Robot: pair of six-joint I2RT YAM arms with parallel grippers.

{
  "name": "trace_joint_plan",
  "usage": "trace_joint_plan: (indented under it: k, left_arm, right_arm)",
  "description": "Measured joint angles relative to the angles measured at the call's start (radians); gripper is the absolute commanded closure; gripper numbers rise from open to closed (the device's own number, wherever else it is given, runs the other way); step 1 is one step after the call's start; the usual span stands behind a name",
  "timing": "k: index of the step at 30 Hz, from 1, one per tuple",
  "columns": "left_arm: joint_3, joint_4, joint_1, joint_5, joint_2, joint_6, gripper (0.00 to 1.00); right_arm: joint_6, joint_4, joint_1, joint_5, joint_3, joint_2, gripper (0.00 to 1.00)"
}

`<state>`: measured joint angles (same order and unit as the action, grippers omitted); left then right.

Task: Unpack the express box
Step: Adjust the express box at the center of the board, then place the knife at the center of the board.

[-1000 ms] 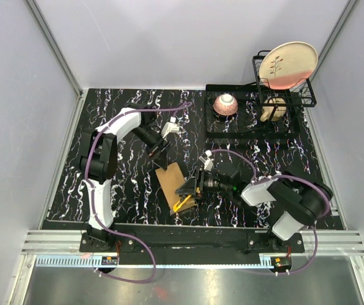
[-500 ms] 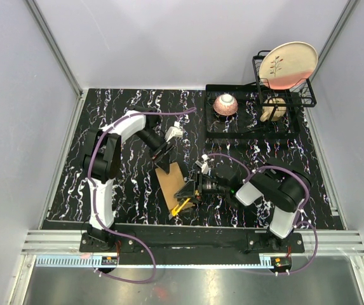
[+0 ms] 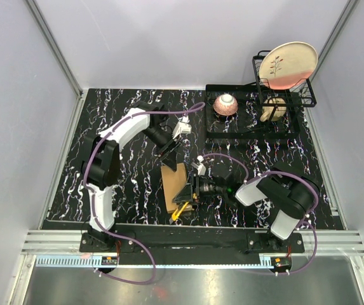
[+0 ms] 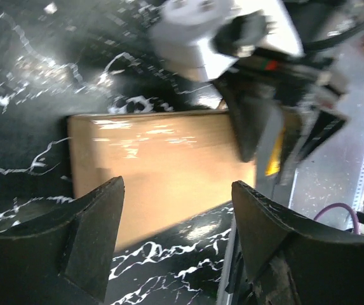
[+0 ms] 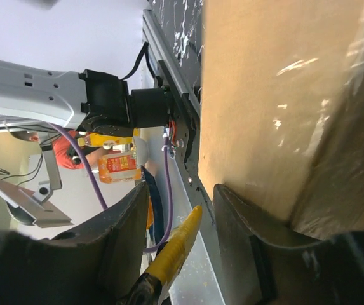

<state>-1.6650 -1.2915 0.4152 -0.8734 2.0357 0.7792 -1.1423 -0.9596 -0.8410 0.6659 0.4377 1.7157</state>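
Note:
The express box [image 3: 173, 184] lies flat and shut on the black marbled mat; the left wrist view shows it as a brown slab [image 4: 162, 165]. My left gripper [image 3: 171, 155] hovers at its far end, open, with the box showing between the fingers [image 4: 86, 241]. My right gripper [image 3: 191, 189] is at the box's right edge, shut on a yellow utility knife [image 3: 179, 210]. In the right wrist view the knife [image 5: 172, 254] runs out between the fingers, next to the box's side [image 5: 277, 95]. That gripper and the knife [image 4: 272, 162] also show beyond the box in the left wrist view.
A black wire rack at the back right holds a tilted plate [image 3: 288, 63]. A pink bowl [image 3: 225, 104] sits on the black tray next to it. An aluminium rail [image 3: 188, 241] runs along the near edge by the arm bases.
My left arm has swung right to the box's far end and its jaws have narrowed. The right gripper with the knife has shifted slightly left, and the box has turned a little.

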Motion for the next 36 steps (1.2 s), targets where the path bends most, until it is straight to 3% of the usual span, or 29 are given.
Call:
trace_joint_plan:
  k: [10, 15, 18, 26, 31, 36]
  left_arm:
    - [-0.004, -0.051, 0.064, -0.089, -0.126, 0.013, 0.3]
    - [0.0, -0.054, 0.06, -0.09, -0.19, 0.008, 0.22]
    - [0.005, -0.055, 0.054, -0.08, -0.217, -0.003, 0.22]
    - [0.027, -0.06, 0.022, -0.002, -0.276, -0.044, 0.24]
    - [0.035, -0.053, 0.01, 0.031, -0.276, -0.057, 0.24]
    - [0.036, -0.041, 0.01, 0.05, -0.274, -0.069, 0.25]
  right_arm:
    - [0.04, 0.016, -0.002, -0.023, 0.012, 0.0, 1.0]
    - [0.055, 0.031, 0.0, -0.033, 0.011, -0.017, 1.0]
    - [0.085, 0.125, 0.021, -0.049, 0.01, -0.098, 1.0]
    - [0.326, 0.681, 0.221, -0.143, 0.133, -0.658, 1.0]
    - [0.403, 0.832, 0.313, -0.179, 0.132, -0.689, 1.0]
    - [0.409, 0.814, 0.323, -0.177, 0.034, -0.606, 1.0]
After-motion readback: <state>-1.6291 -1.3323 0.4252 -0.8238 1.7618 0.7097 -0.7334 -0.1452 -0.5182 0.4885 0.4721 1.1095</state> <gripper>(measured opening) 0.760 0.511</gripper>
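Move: Just ahead of the right hand, which already holds the utility knife, lies the express box: its middle is about 5 cm farther out, 3 cm to the left and 5 cm down. From that hand the board's near edge is some 9 cm straight back and 8 cm down, and the dish rack roughly 35 cm ahead and 27 cm right. From the left hand the box's middle is about 8 cm back, 4 cm right and 7 cm below. Backing off the box with both hands: the left rises about 8 cm while easing some 3 cm back, its fingers still open. The right lingers by the box's near right corner, then swings up some 13 cm, out to its right and forward, turning about 20 degrees clockwise, and sinks about 8 cm over the bare board right of the box, keeping its grip on the knife. ##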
